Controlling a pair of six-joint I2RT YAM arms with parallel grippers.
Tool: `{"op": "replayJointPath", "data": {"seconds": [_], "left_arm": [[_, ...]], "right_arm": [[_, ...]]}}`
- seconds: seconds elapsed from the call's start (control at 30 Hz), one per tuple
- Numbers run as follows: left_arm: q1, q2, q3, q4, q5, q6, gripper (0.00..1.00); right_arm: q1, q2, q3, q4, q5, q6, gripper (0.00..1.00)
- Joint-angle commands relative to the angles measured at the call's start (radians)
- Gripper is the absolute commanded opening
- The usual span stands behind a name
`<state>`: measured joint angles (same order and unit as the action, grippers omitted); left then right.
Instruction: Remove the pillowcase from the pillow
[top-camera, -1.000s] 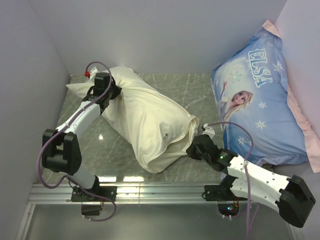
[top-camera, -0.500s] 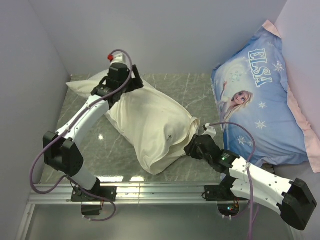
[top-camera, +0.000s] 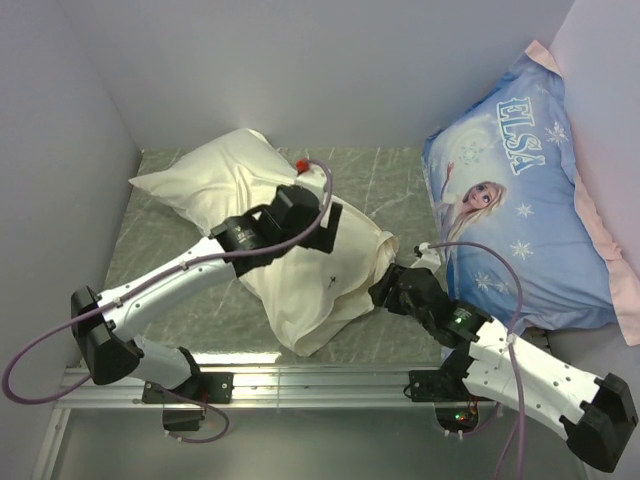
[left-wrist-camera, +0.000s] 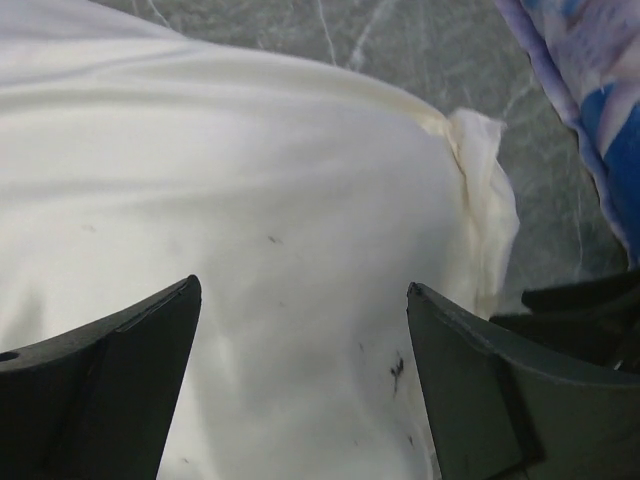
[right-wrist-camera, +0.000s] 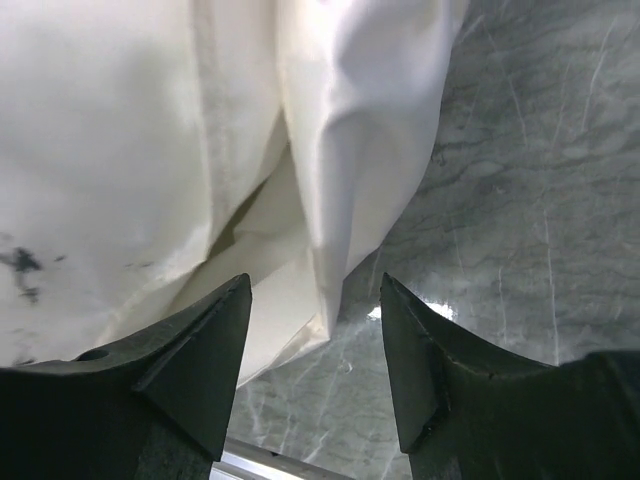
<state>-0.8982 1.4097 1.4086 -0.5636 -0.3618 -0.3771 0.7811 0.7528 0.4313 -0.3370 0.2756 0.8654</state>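
The cream pillowcase (top-camera: 300, 260) lies diagonally across the marble table (top-camera: 400, 170), bulging with the pillow, which stays hidden inside it. Its open hem (top-camera: 385, 248) points right. My left gripper (top-camera: 335, 222) hovers open over the case's right half; in the left wrist view its gripper (left-wrist-camera: 303, 288) has only cream fabric (left-wrist-camera: 250, 200) below the fingers. My right gripper (top-camera: 385, 293) stands open at the hem's near corner. In the right wrist view a hanging fold of the pillowcase (right-wrist-camera: 335, 200) ends between the spread fingers of that gripper (right-wrist-camera: 315, 282), unpinched.
A large blue ELSA pillow (top-camera: 520, 200) leans against the right wall, close to the hem. Grey walls close the left and back. A metal rail (top-camera: 300, 385) runs along the near edge.
My left gripper let go of the far-left end, opened, and swung right across the pillow toward the hem. My right gripper's jaws spread apart at the hem corner.
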Motion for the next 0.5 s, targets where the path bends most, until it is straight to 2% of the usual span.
{"op": "replayJointPath", "data": {"seconds": [0.0,0.13,0.23,0.3,0.47], "left_arm": [[-0.117,-0.037,-0.030,-0.057,-0.080,0.035,0.90],[-0.243,-0.006,-0.020,-0.126,-0.126,0.008,0.90],[-0.336,0.047,-0.004,-0.214,-0.219,-0.025,0.90],[-0.372,0.109,0.016,-0.269,-0.304,-0.054,0.91],[-0.491,0.230,0.053,-0.404,-0.377,-0.137,0.91]], "right_arm": [[0.004,-0.061,0.075,-0.042,0.051,-0.020,0.62],[0.003,-0.110,0.116,-0.077,0.040,-0.032,0.62],[0.003,-0.116,0.119,-0.074,0.060,-0.034,0.62],[0.003,-0.110,0.116,-0.069,0.065,-0.034,0.62],[0.004,-0.116,0.101,-0.054,0.060,-0.022,0.62]]}}
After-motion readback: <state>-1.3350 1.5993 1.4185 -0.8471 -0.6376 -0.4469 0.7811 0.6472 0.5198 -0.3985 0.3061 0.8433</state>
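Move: Over the white pillowcase, the left hand has its open edge near the black mark about 10 cm back, 7 cm right and 20 cm below. The mark itself lies some 5 cm back and 5 cm right. The pillowcase's near corner is about 21 cm back, almost in line; its right corner, 4 cm ahead and 18 cm right. From the right hand, that open edge lies roughly 9 cm left, 1 cm back and 4 cm lower. Swinging back about 12 cm and sinking 9 cm, most steeply towards the end, the left hand drifts some 4 cm right towards the pillowcase's open edge, its jaws still wide and empty. Its wrist rolls about 25 degrees, left side up, and turns slightly clockwise. The right hand, also empty and open, rises about 5 cm beside the edge, its fingers tipping up a little, then holds there. ##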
